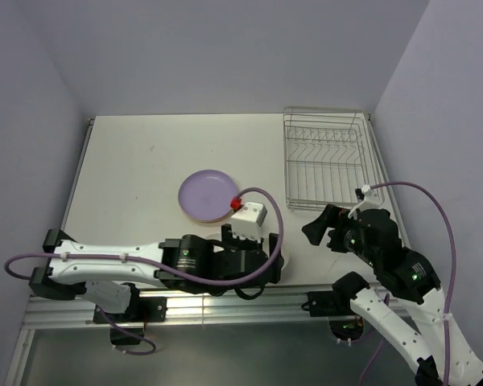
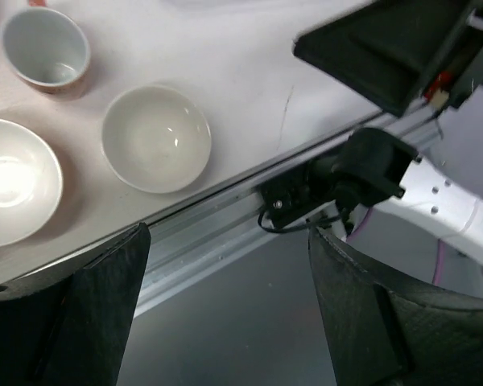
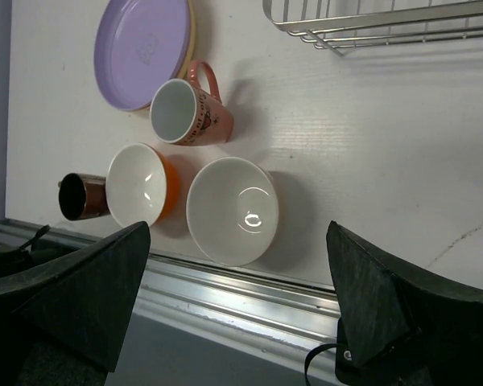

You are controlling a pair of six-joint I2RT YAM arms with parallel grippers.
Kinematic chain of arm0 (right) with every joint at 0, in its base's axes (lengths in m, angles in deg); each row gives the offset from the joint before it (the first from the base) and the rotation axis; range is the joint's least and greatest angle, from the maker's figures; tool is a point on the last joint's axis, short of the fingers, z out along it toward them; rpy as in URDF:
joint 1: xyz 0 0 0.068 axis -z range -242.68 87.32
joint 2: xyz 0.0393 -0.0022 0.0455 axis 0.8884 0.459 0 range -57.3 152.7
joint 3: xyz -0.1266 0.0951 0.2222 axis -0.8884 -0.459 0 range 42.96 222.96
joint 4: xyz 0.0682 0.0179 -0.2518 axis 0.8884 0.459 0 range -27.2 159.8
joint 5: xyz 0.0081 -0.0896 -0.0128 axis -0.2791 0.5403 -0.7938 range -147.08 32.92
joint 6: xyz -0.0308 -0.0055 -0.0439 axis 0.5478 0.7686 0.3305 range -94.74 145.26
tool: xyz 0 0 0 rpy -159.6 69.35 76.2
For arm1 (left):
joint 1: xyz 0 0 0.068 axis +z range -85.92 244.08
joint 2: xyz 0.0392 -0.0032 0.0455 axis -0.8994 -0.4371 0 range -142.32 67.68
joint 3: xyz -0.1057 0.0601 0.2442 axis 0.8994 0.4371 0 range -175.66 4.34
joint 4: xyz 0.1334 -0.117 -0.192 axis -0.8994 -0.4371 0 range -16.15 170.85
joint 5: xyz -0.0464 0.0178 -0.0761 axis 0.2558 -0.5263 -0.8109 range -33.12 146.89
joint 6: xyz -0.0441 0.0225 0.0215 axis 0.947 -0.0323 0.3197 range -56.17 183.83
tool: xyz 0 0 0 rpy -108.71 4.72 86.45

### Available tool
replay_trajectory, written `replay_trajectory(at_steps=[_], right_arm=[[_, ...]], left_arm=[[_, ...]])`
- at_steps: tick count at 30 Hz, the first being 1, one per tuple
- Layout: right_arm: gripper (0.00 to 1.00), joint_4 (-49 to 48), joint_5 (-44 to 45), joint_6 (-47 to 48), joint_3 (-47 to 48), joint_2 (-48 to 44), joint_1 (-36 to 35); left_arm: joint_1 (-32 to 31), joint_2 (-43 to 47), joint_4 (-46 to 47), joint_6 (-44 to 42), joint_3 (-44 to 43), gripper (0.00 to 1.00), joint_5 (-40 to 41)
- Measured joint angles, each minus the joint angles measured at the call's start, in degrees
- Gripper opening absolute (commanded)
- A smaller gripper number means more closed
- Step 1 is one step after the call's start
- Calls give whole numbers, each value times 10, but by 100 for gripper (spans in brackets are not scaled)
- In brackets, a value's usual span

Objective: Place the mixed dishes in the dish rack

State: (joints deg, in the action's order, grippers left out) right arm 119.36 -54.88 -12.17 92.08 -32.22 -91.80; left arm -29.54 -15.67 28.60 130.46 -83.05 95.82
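Observation:
The lilac plate lies flat at the table's middle, also in the right wrist view. Near the front edge stand the pink mug, orange bowl, white bowl and small black cup. The dish rack stands at the back right and is empty. My left gripper is open and empty over the front edge, next to the white bowl. My right gripper is open and empty, to the right of the dishes and in front of the rack.
An aluminium rail runs along the table's near edge, with dark floor below it. My left arm lies across the front and covers most of the bowls from above. The right arm's base sits by the rail.

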Motion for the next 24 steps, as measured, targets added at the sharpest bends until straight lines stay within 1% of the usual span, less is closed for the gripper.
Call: replay_trajectory(at_steps=[4, 10, 16, 20, 24], right_arm=[[98, 0, 4, -1, 0, -6, 0], [98, 2, 16, -3, 5, -15, 0], [98, 2, 16, -5, 8, -17, 0], [98, 5, 17, -7, 8, -18, 0], [98, 6, 16, -7, 8, -23, 0]], left_arm=[[3, 44, -14, 27, 30, 89, 26], [19, 52, -28, 51, 101, 90, 24], [72, 52, 35, 27, 189, 89, -27], [111, 24, 77, -2, 196, 89, -65], [140, -39, 109, -33, 189, 88, -96]])
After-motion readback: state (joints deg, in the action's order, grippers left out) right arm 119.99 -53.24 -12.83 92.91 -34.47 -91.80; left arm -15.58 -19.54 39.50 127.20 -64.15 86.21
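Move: Ahead of the left hand by about 10 cm, 4 to its right and some 22 below, stands the white bowl near the table's front edge. The orange bowl is about 15 cm to the left of the white bowl and level with it; the pink mug stands some 11 cm farther out than the white bowl and 9 cm left of it. From the right hand, the white bowl lies about 2 cm ahead, 11 left and 18 down. Sinking about 13 cm towards the white bowl and reaching some 6 cm forward, the left hand first swings about 5 cm left, then comes roughly half of that back to the right while still descending. Its wrist tips the fingers about 15 degrees steeper towards the table, and they stay wide open, still short of the bowl. ##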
